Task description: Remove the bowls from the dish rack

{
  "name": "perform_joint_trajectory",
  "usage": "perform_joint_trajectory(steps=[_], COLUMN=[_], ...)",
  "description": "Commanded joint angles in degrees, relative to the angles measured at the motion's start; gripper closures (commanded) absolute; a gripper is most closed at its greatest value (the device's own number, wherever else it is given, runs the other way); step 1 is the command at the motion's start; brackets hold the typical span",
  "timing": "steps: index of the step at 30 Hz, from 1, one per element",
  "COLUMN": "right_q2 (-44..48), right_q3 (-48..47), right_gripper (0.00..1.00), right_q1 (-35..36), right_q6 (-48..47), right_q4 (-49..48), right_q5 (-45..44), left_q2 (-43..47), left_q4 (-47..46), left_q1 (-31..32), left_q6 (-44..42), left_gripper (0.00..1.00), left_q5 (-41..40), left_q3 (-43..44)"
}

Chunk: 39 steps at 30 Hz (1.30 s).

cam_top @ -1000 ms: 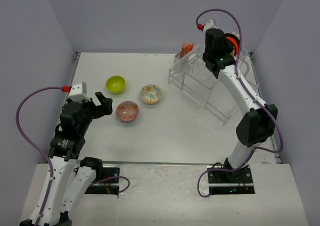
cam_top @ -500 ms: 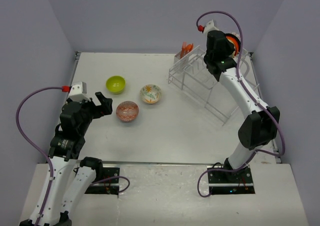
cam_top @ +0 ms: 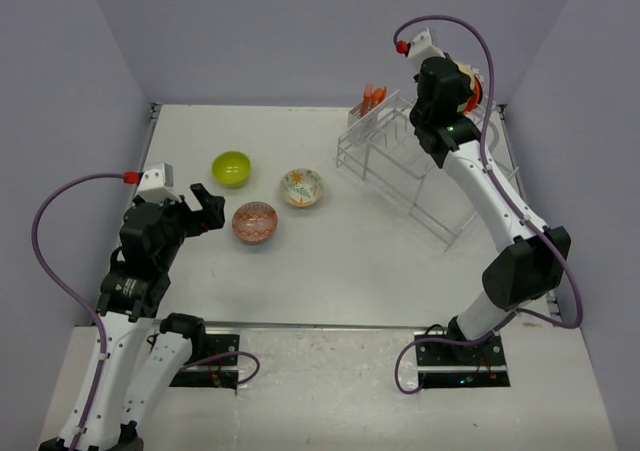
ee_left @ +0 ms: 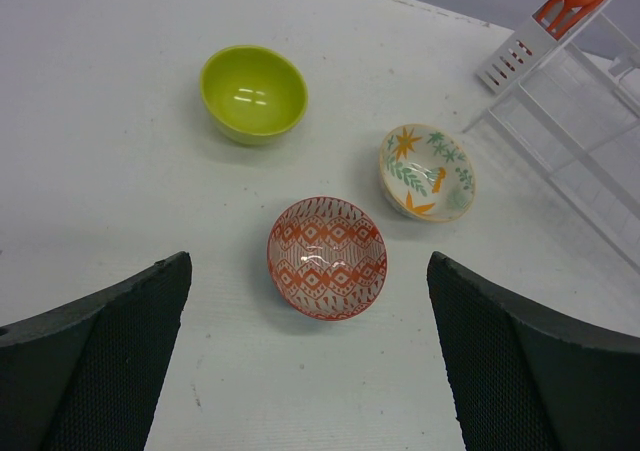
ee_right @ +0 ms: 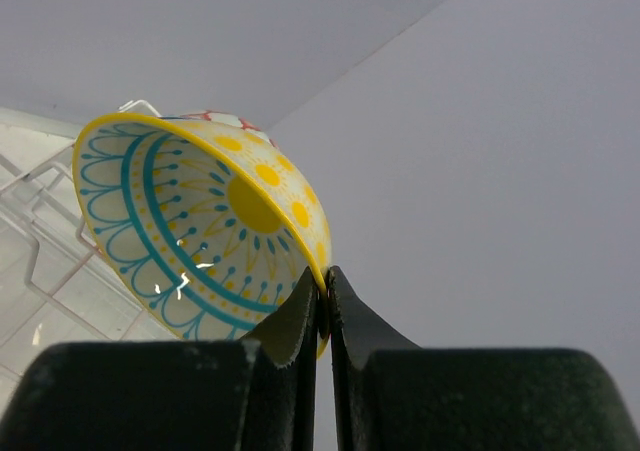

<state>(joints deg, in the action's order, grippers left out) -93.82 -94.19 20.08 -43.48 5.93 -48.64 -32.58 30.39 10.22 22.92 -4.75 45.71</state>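
My right gripper [ee_right: 324, 289] is shut on the rim of a yellow-centred bowl with blue patterning [ee_right: 200, 231], held tilted above the far right of the white wire dish rack [cam_top: 400, 156]; in the top view the bowl is mostly hidden behind the wrist [cam_top: 470, 79]. Three bowls stand on the table to the left: lime green [cam_top: 231, 168], white floral [cam_top: 301, 187], and pink-red patterned [cam_top: 254, 221]. My left gripper [ee_left: 310, 371] is open, hovering just short of the pink-red bowl [ee_left: 327, 257], with the lime green bowl [ee_left: 253, 94] and floral bowl [ee_left: 427, 171] beyond it.
Orange utensils [cam_top: 373, 95] stand in the small basket at the rack's far left corner. Grey walls enclose the table at the back and both sides. The right arm reaches over the rack's right side.
The right gripper has closed on the bowl's rim and risen slightly at the rack's far right. The left arm has not moved.
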Motion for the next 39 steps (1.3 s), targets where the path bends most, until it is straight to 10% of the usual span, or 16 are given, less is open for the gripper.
perform_joint_trajectory(steps=[1, 16, 29, 33, 39], right_q2=[2.86, 7.60, 11.02, 10.15, 13.56], right_q3=[-0.47, -11.18, -12.51, -11.37, -1.20], right_gripper=[1.00, 1.00, 1.00, 1.00, 1.00], right_q1=[0.23, 3.56, 20.78, 25.71, 26.24], right_q6=[-0.81, 22.56, 52.08, 58.94, 69.32], right_q4=[-5.32, 19.45, 37.84, 40.11, 32.77], right_q5=[-0.22, 10.24, 22.59, 25.08, 39.98], left_q2=[0.50, -0.47, -12.32, -19.35, -29.89], left_q4=[-1.04, -1.21, -7.54, -7.10, 0.54], left_q1=[0.15, 0.15, 2.95, 21.62, 31.78], left_q6=[-1.12, -1.47, 4.33, 4.77, 5.30], left_gripper=[0.00, 0.00, 0.00, 0.00, 0.00], left_q5=[-0.34, 0.62, 19.08, 5.49, -14.40], left_q3=[-0.27, 0.17, 14.99, 21.51, 27.50])
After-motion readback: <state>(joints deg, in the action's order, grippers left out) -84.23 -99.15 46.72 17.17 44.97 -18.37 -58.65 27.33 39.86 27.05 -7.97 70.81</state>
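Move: Above the rack, the right hand already holds the yellow-rimmed bowl by its rim. This bowl lies about 51 cm to the right of the open left hand, 26 cm ahead and 12 cm above it. From the right hand, the left gripper is some 54 cm left, 22 cm back and 13 cm lower; the flowered bowl is about 36 cm left, level fore and aft, 36 cm down; the orange bowl in the rack is 10 cm ahead, straight on, 11 cm down. Swinging the pinched yellow-rimmed bowl left and back, the right hand travels about 30 cm from the rack towards the left gripper, sinking a little late on, while its left side rolls up over 50 degrees and it turns counter-clockwise. After a wait the left hand, fingers still wide open, sweeps right about 17 cm and up 9 cm towards the bowl, yawing some 25 degrees clockwise. ##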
